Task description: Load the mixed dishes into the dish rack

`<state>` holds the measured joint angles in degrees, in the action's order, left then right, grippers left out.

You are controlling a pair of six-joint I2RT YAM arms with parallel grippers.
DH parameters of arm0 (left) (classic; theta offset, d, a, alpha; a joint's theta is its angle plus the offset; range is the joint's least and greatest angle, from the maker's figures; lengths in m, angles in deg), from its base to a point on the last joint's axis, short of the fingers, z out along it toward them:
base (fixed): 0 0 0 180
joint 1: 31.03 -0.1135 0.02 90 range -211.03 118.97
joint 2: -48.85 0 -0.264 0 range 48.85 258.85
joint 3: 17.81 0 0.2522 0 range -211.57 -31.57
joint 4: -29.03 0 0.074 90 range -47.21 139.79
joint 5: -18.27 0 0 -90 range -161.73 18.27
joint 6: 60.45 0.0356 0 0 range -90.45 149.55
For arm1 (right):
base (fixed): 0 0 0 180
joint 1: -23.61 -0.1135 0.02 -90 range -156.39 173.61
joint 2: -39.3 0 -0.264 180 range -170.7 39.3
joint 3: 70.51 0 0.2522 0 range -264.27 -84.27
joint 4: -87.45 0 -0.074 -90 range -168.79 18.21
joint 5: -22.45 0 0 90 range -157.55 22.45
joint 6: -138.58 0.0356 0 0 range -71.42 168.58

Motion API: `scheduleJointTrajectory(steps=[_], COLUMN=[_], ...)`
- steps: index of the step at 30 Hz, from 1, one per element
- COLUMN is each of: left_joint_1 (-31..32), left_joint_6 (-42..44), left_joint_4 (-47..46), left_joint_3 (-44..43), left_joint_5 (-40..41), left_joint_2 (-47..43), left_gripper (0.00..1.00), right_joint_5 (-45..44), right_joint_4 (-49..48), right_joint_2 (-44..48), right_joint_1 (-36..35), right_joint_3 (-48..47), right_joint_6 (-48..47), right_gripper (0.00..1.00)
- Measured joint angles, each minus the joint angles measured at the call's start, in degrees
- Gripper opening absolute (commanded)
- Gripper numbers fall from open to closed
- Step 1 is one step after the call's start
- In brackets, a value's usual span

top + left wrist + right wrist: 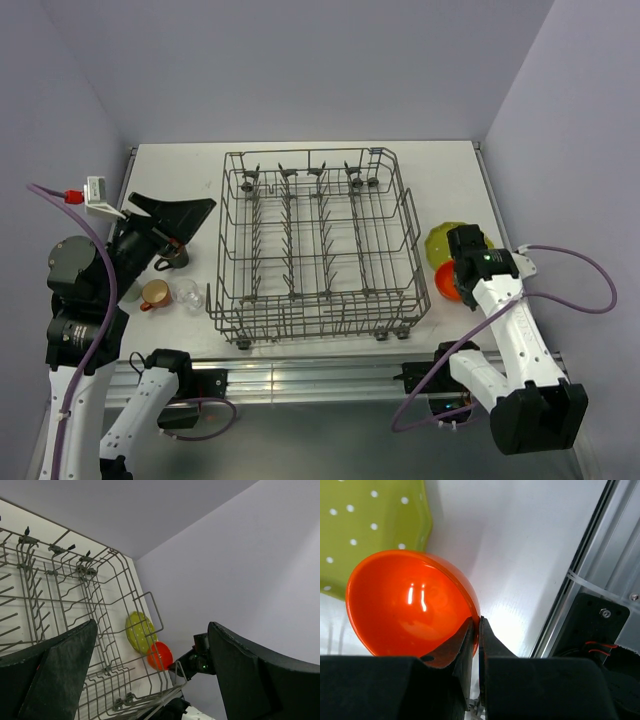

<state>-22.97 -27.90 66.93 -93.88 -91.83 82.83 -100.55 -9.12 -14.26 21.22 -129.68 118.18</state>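
The grey wire dish rack (316,318) stands mid-table with no dishes in it; it also shows in the left wrist view (75,595). My right gripper (457,277) (479,622) is shut on the rim of the orange bowl (446,285) (405,605) (160,655), which is tilted beside the yellow-green plate (443,240) (365,525) (137,630), right of the rack. My left gripper (190,213) (150,670) is open and empty, raised left of the rack. Below it sit the dark brown mug (171,258), the small orange cup (155,294) and the clear glass (187,294). The pale green cup is partly hidden by my left arm.
The table's right edge and metal rail (590,580) run close beside the bowl. The lilac side wall (240,570) rises just right of the table. The aluminium rail (320,375) at the near edge carries both arm bases.
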Motion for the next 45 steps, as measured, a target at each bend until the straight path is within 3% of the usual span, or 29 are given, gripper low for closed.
scheduleJointTrajectory(steps=[13,22,25,34,45], left_joint_1=[0.0,0.0,0.0,0.0,0.0], left_joint_6=[1.29,2.8,2.97,2.97,2.75], left_joint_4=[0.52,0.57,0.48,-0.33,-1.14], left_joint_3=[0.81,2.25,2.78,3.69,4.17], left_joint_5=[-0.55,-1.55,-1.75,-3.1,-3.48], left_joint_2=[0.39,2.4,2.84,4.04,4.44], left_gripper=[0.99,0.98,0.98,0.97,0.96], right_joint_5=[-3.58,-5.01,-4.52,0.83,4.09], right_joint_4=[-0.98,-2.93,-4.17,-6.34,-8.59], right_joint_2=[1.97,1.57,2.6,5.46,-1.2], right_joint_1=[0.0,0.0,0.0,-0.13,-1.77], right_joint_3=[-16.26,-20.06,-17.84,1.79,3.26], right_joint_6=[-8.39,-12.48,-12.09,-10.05,-8.22], right_gripper=[0.0,0.0,0.0,0.0,0.0])
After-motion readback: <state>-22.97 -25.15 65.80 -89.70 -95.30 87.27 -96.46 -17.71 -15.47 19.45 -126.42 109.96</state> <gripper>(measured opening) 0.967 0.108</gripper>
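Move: The right hand already has the orange bowl pinched by its near rim, the bowl's middle some 5 cm ahead, 3 cm left and 3 cm lower. The middle of the dish rack is about 37 cm left and 14 cm ahead, at roughly hand height. The green plate lies about 14 cm straight ahead, some 6 cm down. From the empty left hand, the rack's middle is about 9 cm ahead, 20 cm right and 32 cm below. Keeping its pinch on the orange bowl's rim, the right hand rises about 12 cm and some 5 cm forward, fingers tilting up nearly 20 degrees, then comes back down and levels out, ending 2 cm forward, 1.5 cm left and slightly lower than it began, turned 10 degrees counter-clockwise. The left hand, empty and wide open, sinks about 4.5 cm, easing forward. ##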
